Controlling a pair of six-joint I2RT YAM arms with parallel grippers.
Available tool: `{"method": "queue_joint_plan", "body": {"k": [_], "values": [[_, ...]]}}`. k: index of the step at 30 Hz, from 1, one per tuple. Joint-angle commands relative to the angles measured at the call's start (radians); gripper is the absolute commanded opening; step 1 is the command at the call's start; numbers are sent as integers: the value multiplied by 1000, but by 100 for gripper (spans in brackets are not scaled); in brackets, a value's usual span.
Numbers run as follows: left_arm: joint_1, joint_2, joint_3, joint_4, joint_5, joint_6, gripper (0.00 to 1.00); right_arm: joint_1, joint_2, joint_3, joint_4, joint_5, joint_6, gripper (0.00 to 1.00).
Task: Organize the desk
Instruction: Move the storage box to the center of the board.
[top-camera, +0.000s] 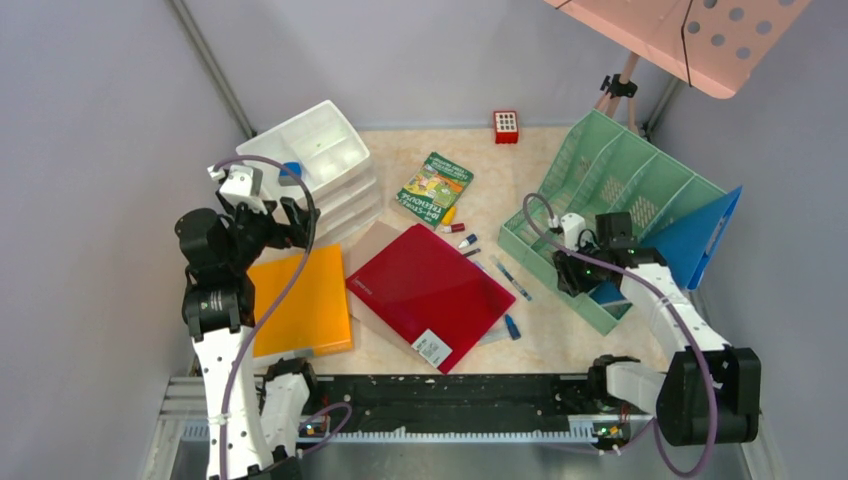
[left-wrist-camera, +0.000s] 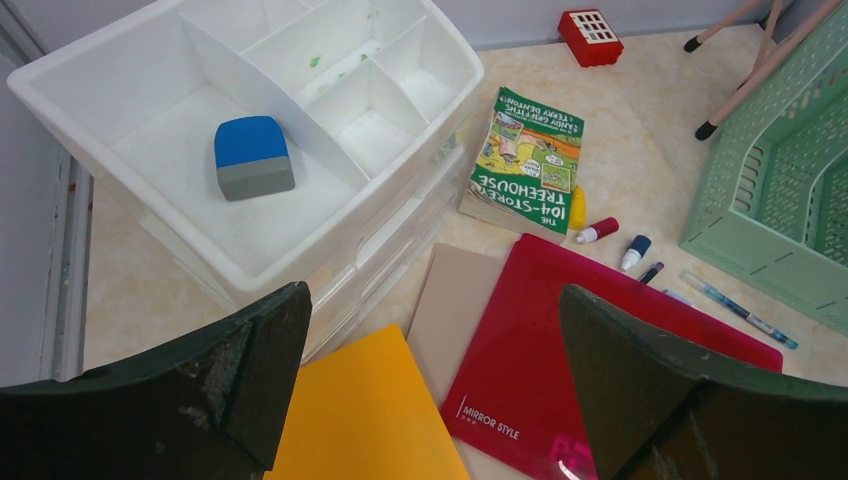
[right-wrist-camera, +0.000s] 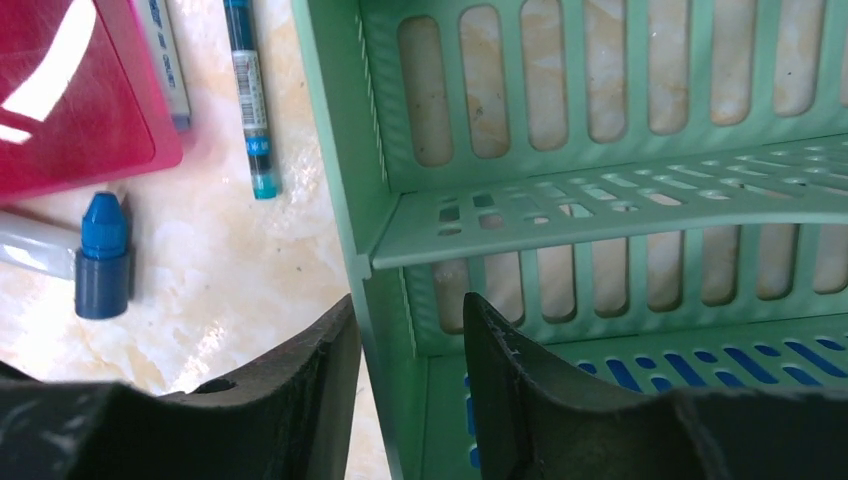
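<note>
The desk is a beige mottled top strewn with stationery. A red folder lies at its middle over a beige sheet, and an orange folder lies to its left. My left gripper hangs open above the orange folder's far corner, beside the white drawer unit, with nothing between its fingers. My right gripper straddles the near front wall of the green mesh rack. Its jaws are narrowed, with a gap still showing on the inner side.
A blue-and-grey eraser lies in the drawer unit's top tray. A green paperback, small markers, a teal pen and a blue-capped marker lie around the red folder. A red block sits at the back. A blue folder leans at the rack.
</note>
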Motion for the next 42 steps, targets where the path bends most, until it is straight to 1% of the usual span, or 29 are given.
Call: {"method": "queue_joint_plan", "body": {"k": [1, 9, 13, 20, 26, 30, 33, 35, 37, 40, 41, 42], "values": [[7, -11, -8, 54, 16, 7, 99, 7, 20, 73, 36, -21, 74, 39], [7, -19, -25, 62, 12, 11, 99, 29, 98, 120, 53, -95, 88, 23], [8, -19, -28, 62, 10, 11, 99, 75, 137, 139, 69, -91, 86, 13], [9, -13, -28, 65, 14, 11, 99, 129, 190, 183, 89, -51, 69, 1], [6, -1, -33, 70, 43, 14, 99, 148, 233, 227, 100, -44, 52, 0], [2, 23, -27, 55, 59, 67, 99, 179, 248, 235, 89, -55, 21, 0], [0, 37, -26, 28, 78, 105, 99, 231, 235, 214, 85, -26, -19, 0], [-6, 44, -27, -2, 123, 163, 99, 251, 225, 198, 86, -4, -39, 0], [-18, 51, -31, -50, 171, 251, 99, 256, 220, 192, 85, 16, -60, 0], [-56, 51, -47, -110, 154, 372, 99, 255, 215, 196, 82, 61, -72, 0], [-73, 51, -54, -121, 128, 399, 99, 255, 211, 200, 78, 71, -72, 3], [-89, 52, -60, -130, 98, 416, 99, 255, 207, 208, 73, 75, -70, 10]]}}
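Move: The right hand, half open, already straddles the storage box's near-left wall, at its fingertips. The box's middle lies some 17 cm ahead and 9 cm right; the blue folder leaning in it is about 8 cm ahead and 20 right. On the table, the blue pen lies roughly 14 cm left and 3 ahead, the blue marker 14 left and 9 back. From the left hand, the box's middle is about 62 cm right, 13 ahead and well below. The right fingers shut on the storage box's near-left wall and pinch it, the hand shifting left and forward towards the blue pen as they close, then easing on a little the same way with the wall held, about 6 cm in all at nearly level height. The wrist turns slightly counter-clockwise. Late on, the empty, open left hand sinks some 4 cm beside the drawer unit, drifts right and swings clockwise. ##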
